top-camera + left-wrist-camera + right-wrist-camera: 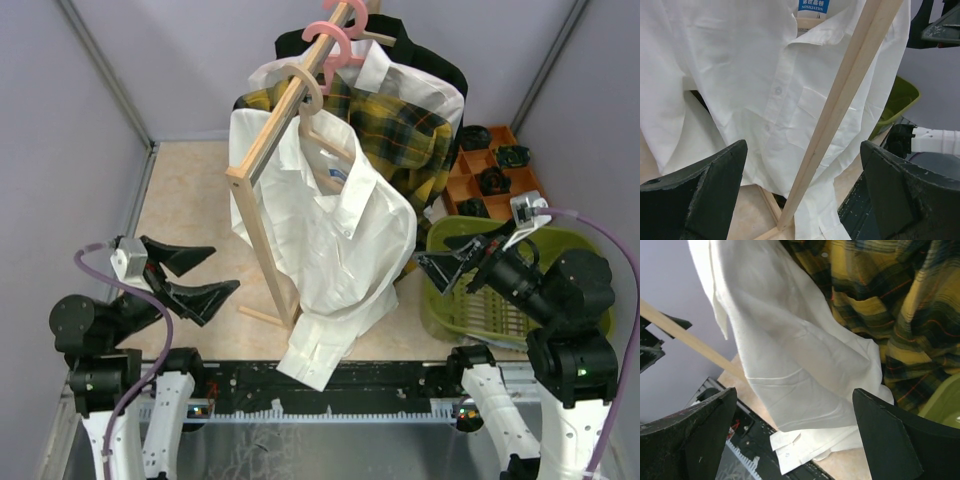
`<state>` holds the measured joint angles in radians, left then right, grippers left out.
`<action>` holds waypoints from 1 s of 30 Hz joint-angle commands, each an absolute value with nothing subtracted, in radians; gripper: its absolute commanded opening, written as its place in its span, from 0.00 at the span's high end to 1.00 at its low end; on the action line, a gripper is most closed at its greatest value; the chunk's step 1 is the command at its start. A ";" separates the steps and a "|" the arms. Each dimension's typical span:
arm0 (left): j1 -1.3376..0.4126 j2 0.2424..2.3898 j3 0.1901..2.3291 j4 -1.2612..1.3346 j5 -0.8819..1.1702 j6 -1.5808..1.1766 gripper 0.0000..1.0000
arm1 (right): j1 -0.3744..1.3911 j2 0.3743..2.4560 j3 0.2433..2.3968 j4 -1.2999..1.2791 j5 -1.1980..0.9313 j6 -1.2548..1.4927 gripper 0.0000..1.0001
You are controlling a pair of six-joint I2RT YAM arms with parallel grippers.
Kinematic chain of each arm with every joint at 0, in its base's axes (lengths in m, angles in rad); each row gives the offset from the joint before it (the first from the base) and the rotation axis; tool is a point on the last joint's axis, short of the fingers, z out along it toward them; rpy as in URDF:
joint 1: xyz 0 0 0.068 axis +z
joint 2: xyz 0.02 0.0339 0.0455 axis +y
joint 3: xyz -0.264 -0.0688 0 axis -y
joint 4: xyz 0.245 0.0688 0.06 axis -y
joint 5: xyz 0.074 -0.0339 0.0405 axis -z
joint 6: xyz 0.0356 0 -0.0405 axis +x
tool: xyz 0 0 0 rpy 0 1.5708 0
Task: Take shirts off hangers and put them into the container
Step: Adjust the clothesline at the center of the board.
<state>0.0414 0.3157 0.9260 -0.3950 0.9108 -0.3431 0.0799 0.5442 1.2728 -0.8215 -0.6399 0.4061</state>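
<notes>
The front white shirt (330, 230) hangs from a beige hanger (305, 88) on the rack, its cuff drooping over the table's near edge. Behind it hang a yellow-and-green plaid shirt (400, 130), another white shirt (425, 88) and a black shirt (435, 55), with pink hangers (335, 40) hooked on the bar. The olive-green container (450, 310) sits at the right. My left gripper (225, 270) is open, left of the white shirt (765, 75) and apart from it. My right gripper (432, 272) is open over the container's near-left corner, facing the shirt's (790, 350) hem.
The wooden rack's upright (840, 100) stands between my left gripper (803, 145) and the shirt. An orange compartment tray (495, 165) with dark parts sits behind the container. Grey walls close in both sides. The plaid shirt (880, 300) hangs just beyond my right gripper (794, 391).
</notes>
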 commanded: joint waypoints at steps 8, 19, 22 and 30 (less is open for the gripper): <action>0.028 0.410 0.904 -0.229 1.100 -0.464 0.01 | 0.073 0.566 1.329 -0.791 -0.590 0.396 0.01; -0.138 0.857 1.235 -0.805 0.713 -0.057 0.01 | 0.074 0.576 1.407 -0.842 -1.100 0.334 0.01; -0.138 0.815 1.183 -0.723 0.569 -0.115 0.01 | 0.074 0.552 1.382 -0.821 -1.261 0.355 0.01; -0.138 0.758 1.100 -0.669 0.408 -0.213 0.01 | 0.079 0.592 1.363 -0.783 -1.333 0.438 0.01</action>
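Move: Standing to the right of the left hand, the rack's near post is about 9 cm off and 4 cm ahead, rising past hand height; the white shirt's middle is some 19 cm right and 8 cm ahead. From the right hand that post lies roughly 29 cm left and 3 cm ahead, the white shirt 19 cm left and 8 cm ahead, and the green basket 24 cm right, 7 cm ahead and some 34 cm below. Sweeping forward about 10 cm along the left side of the rack's near post after a small shift right, the open left hand sinks some 6 cm while its fingers tip down. The open right hand draws back about 10 cm, drifting left and slightly up, and swings some 35 degrees counter-clockwise until its fingers point left across the front of the rack. ##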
